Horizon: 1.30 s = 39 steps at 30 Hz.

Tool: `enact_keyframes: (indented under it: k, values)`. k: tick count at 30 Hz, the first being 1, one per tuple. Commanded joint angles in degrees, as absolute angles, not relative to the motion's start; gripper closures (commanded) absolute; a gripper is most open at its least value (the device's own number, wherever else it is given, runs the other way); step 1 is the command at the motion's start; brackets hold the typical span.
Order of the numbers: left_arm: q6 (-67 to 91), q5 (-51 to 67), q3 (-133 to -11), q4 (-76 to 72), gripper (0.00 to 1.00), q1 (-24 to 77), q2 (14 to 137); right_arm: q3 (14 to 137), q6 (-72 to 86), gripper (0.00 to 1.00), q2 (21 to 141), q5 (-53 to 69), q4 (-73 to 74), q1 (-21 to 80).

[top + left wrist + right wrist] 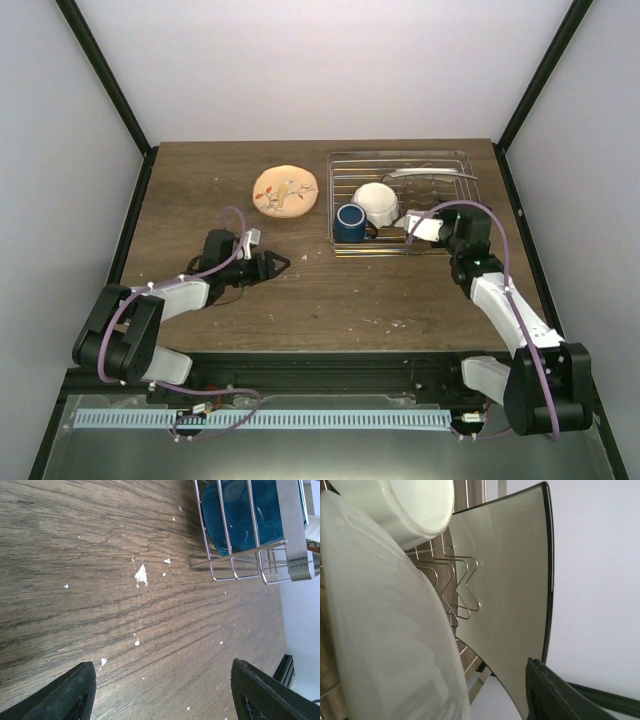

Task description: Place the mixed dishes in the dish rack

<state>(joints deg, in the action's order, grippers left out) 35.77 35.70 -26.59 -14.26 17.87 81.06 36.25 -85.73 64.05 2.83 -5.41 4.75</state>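
The dish rack [455, 160] stands at the back right. Inside it are the dark blue mug [350, 222], the white bowl [378, 203] and, on edge at the back, the cream rectangular plate [432, 173]. The orange-rimmed round plate [286, 190] lies on the table left of the rack. My right gripper [413, 228] is at the rack's front right. In its wrist view one finger [555, 697] stands apart from a white curved dish [385, 630] that hides the other finger; the cream plate [510, 570] is behind. My left gripper [278, 263] is open and empty above bare wood [160, 690].
White crumbs [141, 575] dot the wood. The rack's corner [235, 565] with the blue mug [240, 515] behind its wires shows at the top right of the left wrist view. Black frame posts [110, 80] flank the table's back corners.
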Motion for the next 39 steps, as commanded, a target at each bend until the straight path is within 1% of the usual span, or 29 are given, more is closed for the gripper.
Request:
enact_keyframes:
  k: [1,9,12,18,25,28,31,34,37,39]
  values:
    - [34.7,36.7,-28.0,-15.5,0.25,17.5,81.6,35.4,-83.8,0.44,60.6,2.8,-9.5,4.1]
    - [35.0,36.6,-28.1,-15.5,0.25,17.5,82.3,30.4,-82.8,0.19,54.1,2.8,-6.0,5.2]
    - [35.2,36.7,-28.0,-15.7,0.25,17.5,82.5,28.7,-82.7,0.15,51.6,2.0,-4.5,6.2]
    - [35.2,36.7,-27.9,-15.8,0.25,17.5,82.5,27.4,-81.8,0.12,49.3,-1.1,-0.3,9.3]
    - [35.6,35.9,-28.8,-14.7,0.25,17.5,82.2,27.6,-75.3,0.08,46.4,-5.9,5.2,18.5]
    - [35.4,34.3,-30.5,-12.1,0.25,17.5,81.5,28.5,-69.8,0.04,47.1,-10.1,6.3,25.2]
    - [35.0,31.9,-33.6,-7.9,0.25,17.4,80.8,30.4,-60.9,0.03,49.3,-14.8,6.7,32.4]
    - [34.2,29.2,-37.3,-3.7,0.25,17.0,80.3,34.2,-49.3,0.03,53.3,-20.1,6.9,37.5]
    - [34.2,27.9,-41.3,-0.5,0.25,15.3,80.9,42.1,-35.4,0.04,59.5,-25.3,10.3,40.5]
    - [34.3,28.1,-43.7,0.1,0.25,13.8,82.1,47.8,-26.7,0.04,64.1,-27.7,17.2,41.7]
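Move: The bird plate, still flat on the table, lies about 28 cm to the right hand's left, 4 cm farther out and some 17 cm lower. The patterned plate stands on edge in the rack, its middle roughly 6 cm below that hand and about 1 cm left and 2 cm back. Counted from the right hand, the mug is some 16 cm left and 1 cm back, and the bowl 12 cm left and 2 cm ahead, both about 12 cm lower. From the left hand the bird plate is about 13 cm straight ahead and 6 cm down. With its fingers already parting around the patterned plate's rim, the right hand spreads them wide and draws back some 5 cm to come clear, then sweeps about 13 cm left past the rack's front towards the bird plate's side, backing off a few cm more and rolling its left side up some 20 degrees. The left hand stays put, open, until near the end, when it sets off about 5 cm forward and 4 cm up towards the bird plate. ##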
